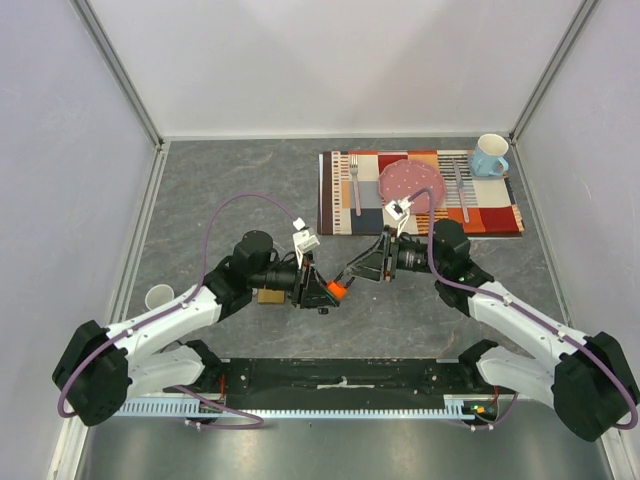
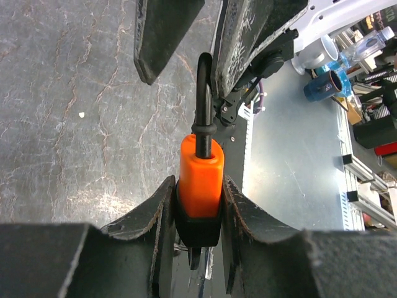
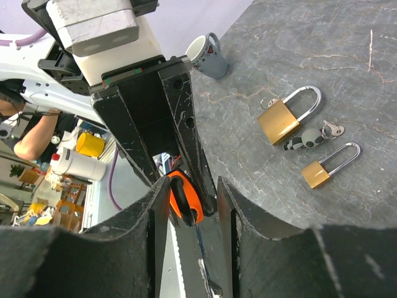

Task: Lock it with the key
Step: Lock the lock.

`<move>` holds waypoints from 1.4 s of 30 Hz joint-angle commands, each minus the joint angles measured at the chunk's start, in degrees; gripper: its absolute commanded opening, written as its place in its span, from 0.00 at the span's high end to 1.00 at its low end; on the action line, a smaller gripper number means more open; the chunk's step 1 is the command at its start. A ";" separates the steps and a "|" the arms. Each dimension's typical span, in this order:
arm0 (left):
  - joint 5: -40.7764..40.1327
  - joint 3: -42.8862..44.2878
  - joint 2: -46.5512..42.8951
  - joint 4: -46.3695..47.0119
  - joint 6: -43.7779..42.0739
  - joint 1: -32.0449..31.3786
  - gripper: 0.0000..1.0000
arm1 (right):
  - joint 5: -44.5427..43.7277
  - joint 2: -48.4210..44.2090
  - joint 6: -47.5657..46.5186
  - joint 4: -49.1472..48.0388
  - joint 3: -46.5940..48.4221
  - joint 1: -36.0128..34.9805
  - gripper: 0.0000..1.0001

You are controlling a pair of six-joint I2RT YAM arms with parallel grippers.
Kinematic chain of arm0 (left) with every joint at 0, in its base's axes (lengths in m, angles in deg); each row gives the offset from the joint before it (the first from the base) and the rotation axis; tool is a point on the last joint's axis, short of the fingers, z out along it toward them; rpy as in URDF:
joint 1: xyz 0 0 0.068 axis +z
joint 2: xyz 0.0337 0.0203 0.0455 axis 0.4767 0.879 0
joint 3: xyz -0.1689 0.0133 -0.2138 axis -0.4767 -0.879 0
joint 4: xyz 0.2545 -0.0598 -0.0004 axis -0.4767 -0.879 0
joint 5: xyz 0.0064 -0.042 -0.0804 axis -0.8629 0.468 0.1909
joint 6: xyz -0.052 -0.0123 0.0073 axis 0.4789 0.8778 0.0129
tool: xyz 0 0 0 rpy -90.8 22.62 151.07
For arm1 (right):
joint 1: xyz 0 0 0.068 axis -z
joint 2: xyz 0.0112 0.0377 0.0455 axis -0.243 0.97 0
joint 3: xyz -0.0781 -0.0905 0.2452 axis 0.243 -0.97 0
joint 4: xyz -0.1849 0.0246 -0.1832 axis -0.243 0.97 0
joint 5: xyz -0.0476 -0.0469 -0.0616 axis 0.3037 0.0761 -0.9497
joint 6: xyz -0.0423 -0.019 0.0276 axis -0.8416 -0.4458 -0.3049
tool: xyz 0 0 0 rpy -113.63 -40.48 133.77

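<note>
My left gripper (image 1: 325,292) (image 2: 200,186) is shut on the body of an orange padlock (image 1: 337,290) (image 2: 201,171), held above the table. Its dark shackle (image 2: 203,93) points toward the right arm. My right gripper (image 1: 352,272) (image 3: 192,183) stands open around the shackle end of the padlock (image 3: 185,197): one finger is close against it, the other stands apart with a gap. A small key (image 3: 333,129) on a panda charm (image 3: 304,139) lies on the table. A dark stub shows under the orange lock body; what it is I cannot tell.
Two brass padlocks (image 3: 284,118) (image 3: 322,167) lie on the table by the key. A patterned placemat (image 1: 490,215) with a pink plate (image 1: 410,182), a fork and a knife lies at the back right, a blue mug (image 1: 489,155) at its corner. A grey mug (image 1: 158,296) stands left.
</note>
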 commanded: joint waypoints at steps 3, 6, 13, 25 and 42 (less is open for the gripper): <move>3.09 2.66 -0.61 6.06 2.92 0.30 0.98 | 2.17 -0.72 -2.52 -2.70 0.11 -1.29 0.60; 3.52 2.58 -0.69 6.94 3.53 0.38 0.98 | 2.08 -0.98 -2.78 -2.79 0.02 -1.73 0.62; 5.28 2.31 0.01 8.96 5.20 0.38 0.98 | 1.38 -1.69 -3.22 -3.58 -0.68 -2.52 0.90; 11.17 1.70 0.36 15.29 8.72 0.38 0.98 | 0.85 -1.78 -4.37 -6.66 -3.14 -2.96 1.00; 12.93 0.73 0.89 23.73 13.11 0.30 0.98 | 1.03 -0.20 -3.31 -10.79 -3.67 -6.04 1.00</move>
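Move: The black shackle I'm after points out of the orange lock in my left hand, about 5 cm to that hand's right and 2 cm farther out. From my right hand the shackle is only about 2 cm left and 1 cm back, roughly level; the orange body follows at about 4 cm left, 3 cm back. The big brass padlock lies on the table, some 18 cm left and 5 cm back of my right hand, roughly 18 cm lower. I ease my right hand back and slightly left onto the shackle and shut its half-open fingers, pinching the shackle between the pads. My left hand keeps its grip on the orange body. With both hands on the lock I go on up and back, my left travelling nearly 4 cm in all while turning about 10 degrees clockwise, my right rolling about as much. ##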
